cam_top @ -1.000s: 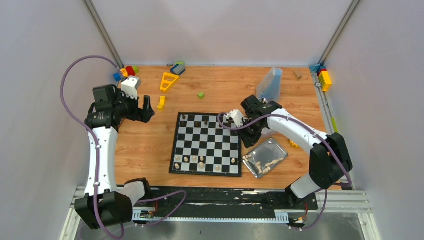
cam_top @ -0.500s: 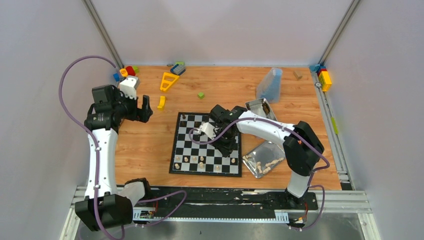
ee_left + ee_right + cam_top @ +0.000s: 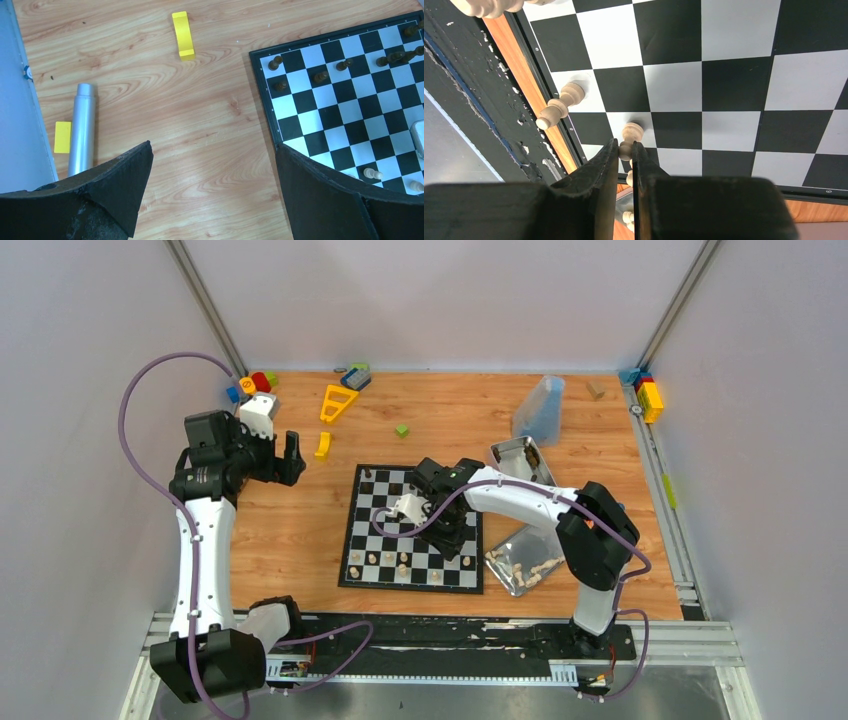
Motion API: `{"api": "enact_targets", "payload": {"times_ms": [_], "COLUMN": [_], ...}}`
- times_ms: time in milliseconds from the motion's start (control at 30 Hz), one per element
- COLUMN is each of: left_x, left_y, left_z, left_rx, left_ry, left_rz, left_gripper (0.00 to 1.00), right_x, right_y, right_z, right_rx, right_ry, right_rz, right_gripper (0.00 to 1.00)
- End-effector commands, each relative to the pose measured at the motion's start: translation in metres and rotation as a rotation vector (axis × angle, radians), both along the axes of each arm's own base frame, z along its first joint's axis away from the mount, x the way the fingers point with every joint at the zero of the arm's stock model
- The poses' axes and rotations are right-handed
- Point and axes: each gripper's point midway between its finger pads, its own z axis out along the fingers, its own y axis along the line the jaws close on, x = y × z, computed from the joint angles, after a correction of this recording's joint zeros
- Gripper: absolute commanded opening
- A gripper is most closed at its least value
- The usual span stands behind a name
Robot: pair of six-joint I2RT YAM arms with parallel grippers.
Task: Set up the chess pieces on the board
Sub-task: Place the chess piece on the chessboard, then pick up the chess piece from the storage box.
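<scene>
The black-and-white board (image 3: 392, 532) lies mid-table. Dark chess pieces (image 3: 367, 474) stand along its far rows and cream ones (image 3: 372, 558) along its near rows. My right gripper (image 3: 452, 535) reaches over the board's right half. In the right wrist view this gripper (image 3: 625, 145) is shut on the head of a cream piece (image 3: 632, 131), whose base is low over a white square near the board's edge. Another cream piece (image 3: 559, 106) stands beside it. My left gripper (image 3: 290, 455) hangs open left of the board, and in its own view (image 3: 212, 150) nothing lies between the fingers.
A metal tray (image 3: 553, 535) with loose cream pieces sits right of the board, a second tray (image 3: 512, 452) behind it. A clear plastic tub (image 3: 540, 405), yellow blocks (image 3: 337, 400), a green cube (image 3: 401, 430) and colourful bricks (image 3: 250, 385) lie at the back. A silver cylinder (image 3: 82, 130) lies at the left.
My right arm swung left from beside the trays to over the board, its gripper staying shut, then settled toward the near right squares. The left arm has not moved.
</scene>
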Motion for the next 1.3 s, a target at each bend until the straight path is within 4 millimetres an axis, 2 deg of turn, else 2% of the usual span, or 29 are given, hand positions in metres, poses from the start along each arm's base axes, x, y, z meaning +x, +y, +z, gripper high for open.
{"api": "enact_targets", "payload": {"times_ms": [0,267,400,500,600,700,800,900,1000,1267], "left_x": [0.002,0.002,0.002,0.002,0.002,0.002,0.003,0.002,0.002,0.003], "left_y": [0.001,0.001,0.001,0.000,0.000,0.000,0.000,0.000,-0.001,-0.006], "left_z": [0.010,0.010,0.010,0.009,0.010,0.010,0.010,0.010,0.011,0.009], "left_rx": [0.003,0.002,0.002,0.000,0.001,0.002,0.000,0.002,0.002,-0.018], "left_ry": [-0.044,-0.045,-0.043,-0.042,-0.043,-0.044,-0.042,-0.042,-0.047,-0.043], "left_rz": [0.000,-0.001,-0.002,-0.003,-0.003,-0.004,-0.005,-0.007,-0.013,-0.038], "left_gripper": [1.00,1.00,1.00,1.00,1.00,1.00,1.00,1.00,1.00,1.00], "right_x": [0.001,-0.005,-0.006,-0.004,0.002,0.007,0.015,0.023,0.030,0.032], "right_y": [0.001,-0.002,-0.003,-0.003,-0.001,0.002,-0.003,-0.022,-0.055,-0.171], "right_z": [-0.003,-0.008,-0.009,-0.009,-0.001,0.017,0.038,0.055,0.061,0.038], "right_rx": [-0.006,-0.027,-0.032,-0.034,-0.010,0.052,0.124,0.183,0.202,0.126], "right_ry": [-0.018,-0.009,-0.005,-0.022,-0.054,-0.070,-0.084,-0.092,-0.105,-0.157], "right_rz": [0.001,0.012,0.016,0.013,0.009,-0.007,-0.044,-0.104,-0.193,-0.448], "right_gripper": [0.06,0.08,0.12,0.23,0.40,0.55,0.63,0.64,0.64,0.62]}}
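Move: The right hand still holds a pale chess piece almost above its square, which lies about 3 cm below and 1 cm to the right. From this hand, one pale piece stands about 4 cm to the right, level with it, and another some 3 cm left and 3 cm nearer the base; the silver tray's middle is roughly 15 cm to the right. From the left hand, that square lies about 13 cm back, 31 cm right and 21 cm below. Easing down and to the right by only about half a centimetre, the right hand brings the pale piece onto its square and opens the fingers to a little over half, letting go. It then climbs some 6 cm, swings about 12 cm right and a little forward towards the silver tray, turning roughly 25 degrees clockwise and dipping slightly at the end. ##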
